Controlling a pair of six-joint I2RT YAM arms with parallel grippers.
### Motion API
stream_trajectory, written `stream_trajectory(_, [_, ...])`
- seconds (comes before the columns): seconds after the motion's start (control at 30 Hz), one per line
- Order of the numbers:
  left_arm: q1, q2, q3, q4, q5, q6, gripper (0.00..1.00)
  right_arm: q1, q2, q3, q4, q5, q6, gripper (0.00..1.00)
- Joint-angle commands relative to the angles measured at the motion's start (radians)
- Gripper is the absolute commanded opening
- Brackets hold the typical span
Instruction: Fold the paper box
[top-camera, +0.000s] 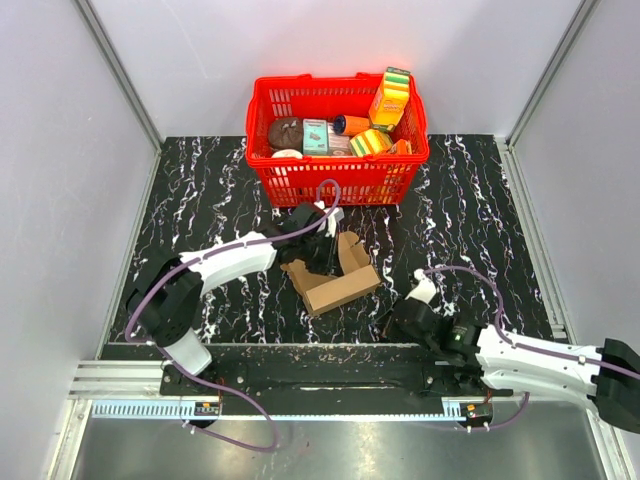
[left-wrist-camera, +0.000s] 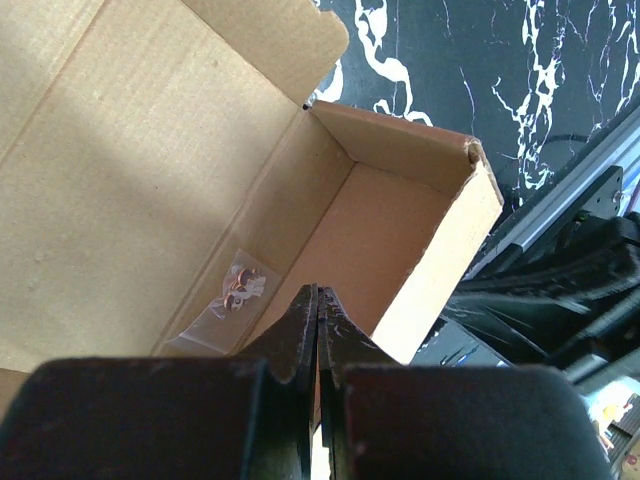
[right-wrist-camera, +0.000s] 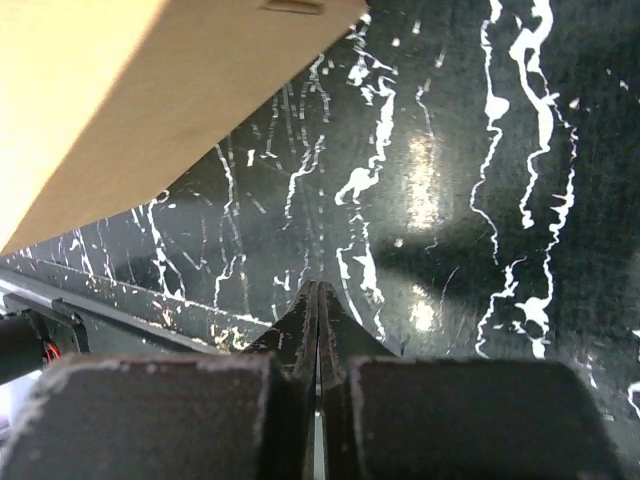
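Observation:
The paper box (top-camera: 333, 279) is brown cardboard, partly formed and open at the top, in the middle of the black marbled table (top-camera: 460, 230). My left gripper (top-camera: 327, 262) reaches down into it from the left. In the left wrist view the box's inside (left-wrist-camera: 380, 240) shows, with a raised flap (left-wrist-camera: 120, 150) on the left, and the left gripper (left-wrist-camera: 320, 296) is shut with nothing seen between its fingers. A small clear bag (left-wrist-camera: 236, 290) lies inside the box. My right gripper (top-camera: 390, 324) is shut and empty, low over the table to the box's front right. The right wrist view shows the right gripper (right-wrist-camera: 318, 292) with the box's outer wall (right-wrist-camera: 140, 100) at upper left.
A red plastic basket (top-camera: 335, 180) full of colourful packages stands just behind the box. A metal rail (top-camera: 300, 355) runs along the table's near edge, close to the right gripper. Grey walls close in the left, right and back sides.

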Motion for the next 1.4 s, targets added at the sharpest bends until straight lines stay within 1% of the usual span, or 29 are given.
stream_trajectory(0.0, [-0.016, -0.023, 0.039, 0.006, -0.024, -0.012, 0.00, 0.003, 0.027, -0.109, 0.359, 0.035, 0.145, 0.00])
stream_trajectory(0.07, [-0.022, -0.029, 0.035, 0.006, -0.032, -0.018, 0.00, 0.005, 0.056, -0.117, 0.399, 0.055, 0.166, 0.00])
stream_trajectory(0.2, [-0.032, -0.040, 0.031, -0.005, -0.040, -0.021, 0.00, 0.003, 0.182, -0.112, 0.480, 0.093, 0.188, 0.00])
stream_trajectory(0.37, [-0.059, -0.056, 0.025, -0.008, -0.053, -0.035, 0.00, 0.005, 0.309, -0.152, 0.582, 0.123, 0.281, 0.00])
stream_trajectory(0.4, [-0.061, -0.057, 0.024, -0.009, -0.053, -0.036, 0.00, 0.003, 0.320, -0.161, 0.623, 0.133, 0.293, 0.00])
stream_trajectory(0.47, [-0.073, -0.062, 0.022, -0.008, -0.061, -0.044, 0.00, 0.003, 0.343, -0.175, 0.643, 0.141, 0.321, 0.00])
stream_trajectory(0.77, [-0.133, -0.056, 0.015, -0.006, -0.093, -0.071, 0.00, 0.005, 0.357, -0.187, 0.630, 0.209, 0.353, 0.00])
stream_trajectory(0.9, [-0.157, -0.045, 0.015, 0.001, -0.095, -0.082, 0.00, 0.003, 0.375, -0.206, 0.657, 0.218, 0.378, 0.00])
stream_trajectory(1.03, [-0.185, -0.036, 0.012, 0.017, -0.103, -0.102, 0.00, 0.005, 0.417, -0.227, 0.723, 0.227, 0.386, 0.00])
stream_trajectory(1.37, [-0.230, -0.008, 0.002, 0.030, -0.129, -0.131, 0.00, 0.003, 0.614, -0.229, 0.939, 0.187, 0.367, 0.00])
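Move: The box's near wall runs just behind and to the right of the left fingers, its middle about 4 cm back, 2 cm right and 4 cm lower; the small plastic bag in the box is some 3 cm ahead, 2 cm right and 7 cm below, the end flap roughly 7 cm ahead and 4 cm right. From the right hand, the wall's right corner lies about 7 cm ahead, 2 cm left and 3 cm lower. Back and to the right, some 7 cm in all and almost level, the left hand goes with shut fingers inside the box, seeming to push the near wall from its inner side. The right hand, also shut, first sinks about 4 cm, then works forward and left along the table towards the wall's right corner, rolling its left side up and turning some 20 degrees clockwise. ##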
